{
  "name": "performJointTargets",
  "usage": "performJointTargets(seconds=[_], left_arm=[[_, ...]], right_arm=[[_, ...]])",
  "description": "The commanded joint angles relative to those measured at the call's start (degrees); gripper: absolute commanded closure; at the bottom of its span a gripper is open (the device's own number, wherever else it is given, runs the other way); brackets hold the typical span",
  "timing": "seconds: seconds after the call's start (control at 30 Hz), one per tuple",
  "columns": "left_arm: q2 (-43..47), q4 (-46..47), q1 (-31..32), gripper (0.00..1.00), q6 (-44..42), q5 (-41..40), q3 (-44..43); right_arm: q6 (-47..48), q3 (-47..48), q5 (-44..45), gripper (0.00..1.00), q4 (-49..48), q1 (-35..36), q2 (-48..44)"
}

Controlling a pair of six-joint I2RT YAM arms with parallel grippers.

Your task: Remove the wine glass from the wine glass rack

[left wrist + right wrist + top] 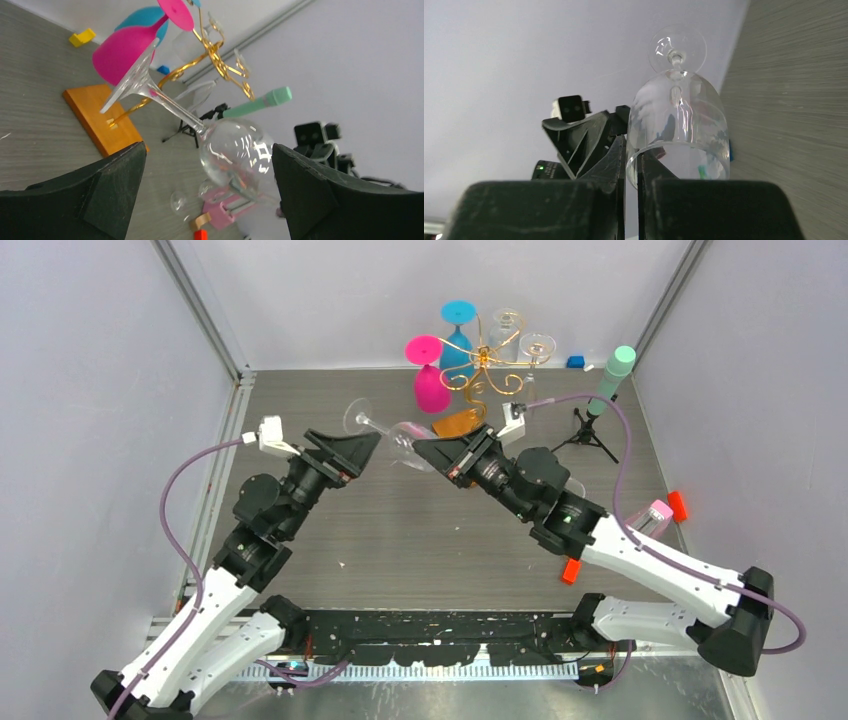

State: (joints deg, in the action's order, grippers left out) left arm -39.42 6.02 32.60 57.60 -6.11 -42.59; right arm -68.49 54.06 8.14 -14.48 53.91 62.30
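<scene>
A clear wine glass (395, 437) hangs tilted in the air in front of the rack, foot to the left, bowl to the right. My right gripper (422, 448) is shut on the bowl's rim, one finger inside and one outside (631, 150). My left gripper (372, 442) is open, its fingers spread wide on either side of the bowl (235, 155) without touching it. The gold wire wine glass rack (482, 360) stands behind on its orange-brown wooden base (458, 423). It carries a pink glass (430, 380), a blue glass (458, 335) and two clear glasses (520, 335).
A black tripod with a mint-green cylinder (608, 385) stands right of the rack. A pink object (655, 512), two red-orange blocks (679, 505) (571, 571) and a blue block (575, 362) lie on the right. Grey walls enclose the table.
</scene>
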Motion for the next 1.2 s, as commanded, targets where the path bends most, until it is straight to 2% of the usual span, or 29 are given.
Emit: performJointTargets(seconds=[0.0,0.23,0.4,0.63,0.8,1.17], left_arm=[[2.9,-6.2,-0.1,0.00,-13.0,8.4,-0.7],[2.8,-17.3,-0.1,0.00,-26.0,9.3,-5.2],[1.6,-22.5,-0.1,0.00,-32.0,6.6,-7.3],[2.8,-23.7,-0.1,0.00,-35.1,2.4,-5.5],[3.2,-24.2,-0.1,0.00,-36.1,1.5,-4.7],[4.3,-24.6,-0.1,0.00,-36.9,0.2,-3.4]], right_arm=[[10.9,8.6,7.8,1.00,20.9,0.1,-4.5],[25.1,23.7,11.8,1.00,55.9,0.1,-2.3],[29.8,28.3,11.5,1.00,69.8,0.1,0.3],[32.1,29.8,16.6,1.00,76.3,0.2,3.5],[32.6,30.6,15.8,0.99,78.5,-0.7,9.0],[37.3,29.2,2.9,1.00,78.6,-11.5,16.4]])
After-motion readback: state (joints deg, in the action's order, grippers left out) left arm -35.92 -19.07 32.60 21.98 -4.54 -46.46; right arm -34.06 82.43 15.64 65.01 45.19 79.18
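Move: Still pinched by its bowl rim in the right gripper, the wine glass lies on its side, foot forward-left. Its clear table spot is about 14 cm right of that hand, level fore-and-aft, some 39 cm below. From the same hand, the standing wine glass is 26 cm right and 3 cm back; the rack, 18 cm ahead and 10 cm right; the red block, 30 cm right and 12 cm back. The spot lies 26 cm right and 3 cm back of the left hand. Swing the right gripper right and down, about 14 cm across and 17 cm lower, towards the table left of the standing glass. Roll its left side down some 80 degrees so the fingers end steeply downward, keeping the rim pinched. Meanwhile sink the wide-open left gripper clear of the glass, its left side rolling up. ##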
